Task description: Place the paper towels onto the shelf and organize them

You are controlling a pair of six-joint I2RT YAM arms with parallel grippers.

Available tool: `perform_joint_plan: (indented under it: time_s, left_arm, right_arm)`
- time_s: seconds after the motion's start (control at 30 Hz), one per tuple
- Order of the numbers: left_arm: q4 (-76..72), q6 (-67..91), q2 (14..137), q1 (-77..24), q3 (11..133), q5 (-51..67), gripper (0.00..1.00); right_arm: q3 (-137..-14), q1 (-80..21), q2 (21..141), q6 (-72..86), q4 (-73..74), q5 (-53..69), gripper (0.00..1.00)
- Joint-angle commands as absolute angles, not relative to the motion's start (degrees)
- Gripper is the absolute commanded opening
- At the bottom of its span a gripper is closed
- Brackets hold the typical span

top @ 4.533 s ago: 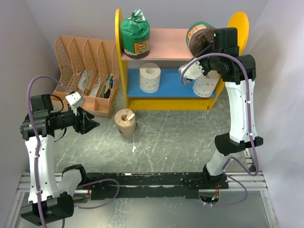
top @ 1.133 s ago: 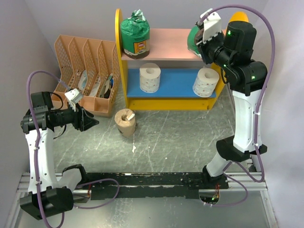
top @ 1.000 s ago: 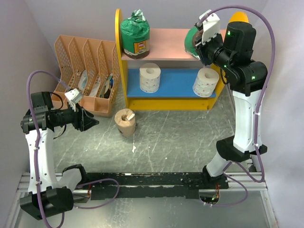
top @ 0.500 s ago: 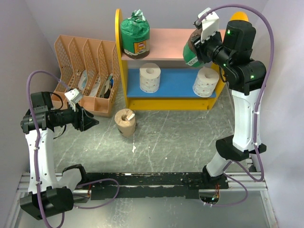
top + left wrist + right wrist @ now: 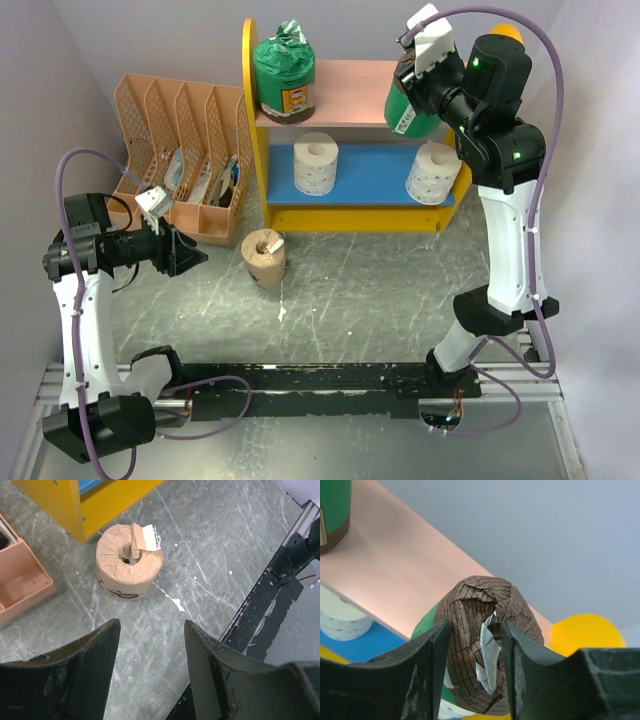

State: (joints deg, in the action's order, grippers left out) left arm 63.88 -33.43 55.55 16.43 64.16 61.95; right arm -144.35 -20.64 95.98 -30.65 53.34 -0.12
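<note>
The shelf (image 5: 345, 95) stands at the back, with a pink upper board and a blue lower board. A green-wrapped roll (image 5: 284, 72) stands upright at the pink board's left end. A second green-wrapped roll (image 5: 405, 108) leans tilted at that board's right front edge, its brown crumpled top (image 5: 485, 605) towards my right gripper (image 5: 475, 625). That gripper (image 5: 408, 78) is open and its jaws flank the top with a loose plastic strip between them. Two white rolls (image 5: 316, 162) (image 5: 433, 172) stand on the blue board. A tan roll (image 5: 129, 562) (image 5: 264, 255) stands on the table. My left gripper (image 5: 150, 625) (image 5: 190, 258) hovers open and empty just left of it.
A peach slotted file organizer (image 5: 185, 150) with papers stands left of the shelf, and its corner (image 5: 20, 585) shows in the left wrist view. A black rail (image 5: 320, 385) runs along the table's near edge. Grey walls close in left, right and back.
The right gripper's jaws have parted and the hand has risen a little. The green-wrapped roll under it has tipped forward towards the board's front edge. The left arm has not moved.
</note>
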Motion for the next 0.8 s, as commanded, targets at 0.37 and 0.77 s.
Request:
perform_joint_plan:
  time_s: [0.37,0.77]
  left_arm:
    - [63.24,-33.90,54.75,17.40,65.35,63.30,0.65]
    - [62.67,-33.41,53.97,17.62,65.12,62.79,0.65]
  right_arm:
    - [-142.22,-21.01,98.63,-35.45,42.70,-2.99,0.46]
    - [-139.49,-20.74,101.96,-39.94,35.71,-5.54,0.47]
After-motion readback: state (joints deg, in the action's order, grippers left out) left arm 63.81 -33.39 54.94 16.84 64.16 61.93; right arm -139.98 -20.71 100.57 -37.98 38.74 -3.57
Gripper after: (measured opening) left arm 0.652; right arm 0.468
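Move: The brown-topped paper towel roll leans back at the front edge of the upper shelf, its wrapped top at the right fingertips, its middle about 4 cm ahead and 6 cm below the right hand. Roughly 24 cm to that hand's left and 6 cm ahead stands the green roll; a white roll is some 9 cm right, 2 cm ahead and 26 cm below. From the left hand the brown-topped roll lies about 22 cm ahead, 41 cm right and 22 cm above. Drive the right gripper forward about 6 cm, with its part-open fingers kept against the brown wrapped top, pushing the roll off the front edge and deeper onto the upper shelf. Rise a centimetre at first and sink back again, tipping the fingertips up some 8 degrees as you go; leave the opening as it is. ##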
